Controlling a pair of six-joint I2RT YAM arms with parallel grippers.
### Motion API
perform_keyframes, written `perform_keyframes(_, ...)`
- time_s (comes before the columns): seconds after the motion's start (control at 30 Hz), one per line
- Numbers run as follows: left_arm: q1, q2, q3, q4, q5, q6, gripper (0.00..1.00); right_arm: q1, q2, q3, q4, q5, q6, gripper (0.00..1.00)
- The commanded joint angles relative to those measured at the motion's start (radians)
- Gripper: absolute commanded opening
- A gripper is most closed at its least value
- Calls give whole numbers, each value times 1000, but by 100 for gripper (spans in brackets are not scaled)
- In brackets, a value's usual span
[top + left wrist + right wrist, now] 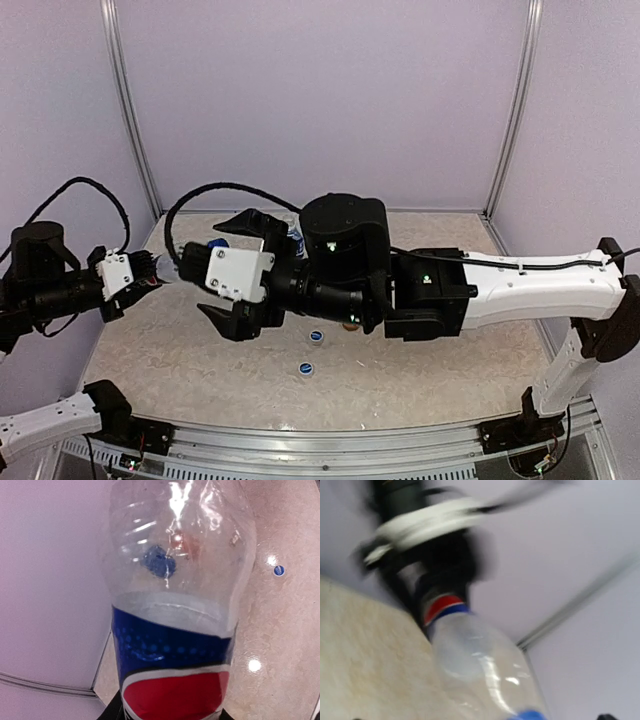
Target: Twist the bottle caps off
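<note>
My left gripper (150,272) is shut on the base of a clear bottle (175,580) with a blue and red label (170,680), holding it roughly level above the table. The bottle's blue cap (217,243) points toward the right arm. In the top view my right gripper (235,272) stands wide open around the cap end, one finger (245,222) behind it and one in front. The right wrist view is blurred and shows the bottle (485,670) with its blue cap (527,715) at the bottom edge.
Two loose blue caps (316,337) (305,369) lie on the beige table (430,370) below the right arm; one cap (279,570) shows in the left wrist view. Something orange (350,325) peeks from under the right arm. Lilac walls close in the back and sides.
</note>
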Motion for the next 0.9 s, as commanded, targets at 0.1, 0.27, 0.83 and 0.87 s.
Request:
perform_keyframes(0.1,-9,-15,-182,572,-360,328,27,-211,3,127,-97,-249,871,98)
perform_keyframes(0.27,-13,-42,-239,654,-353,436,27,-323,47,157,-80,-443,1143,84)
perform_keyframes(0.83,-27,-66,-261,665,-333,476,27,-383,160,251,-45,-665,1314,51)
perform_keyframes(0.87,-27,-65,-261,664,-333,476,27,-384,162,255,-45,-667,1313,46)
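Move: The blue cap, still on the bottle in the left hand, lies about 4 cm ahead of the open right hand, sideways level and a shade lower; from the left hand it is some 10 cm right and 3 cm ahead, about level. Two loose caps lie on the table, 38 cm below the right hand: one 20 cm ahead and 14 right, the other 11 ahead and 12 right. The blue-label bottle stands 35 cm ahead, 8 right, 28 below. Keeping its grip on the bottle's label, the left hand carries it some 6 cm forward and 5 cm up, fingers tipping up about 35 degrees. The right hand follows the cap about 11 cm forward, rising, then easing partly down, while rolling some 75 degrees about its fingers, top side forward; the fingers close from wide to about half open around the cap, not yet gripping it. ##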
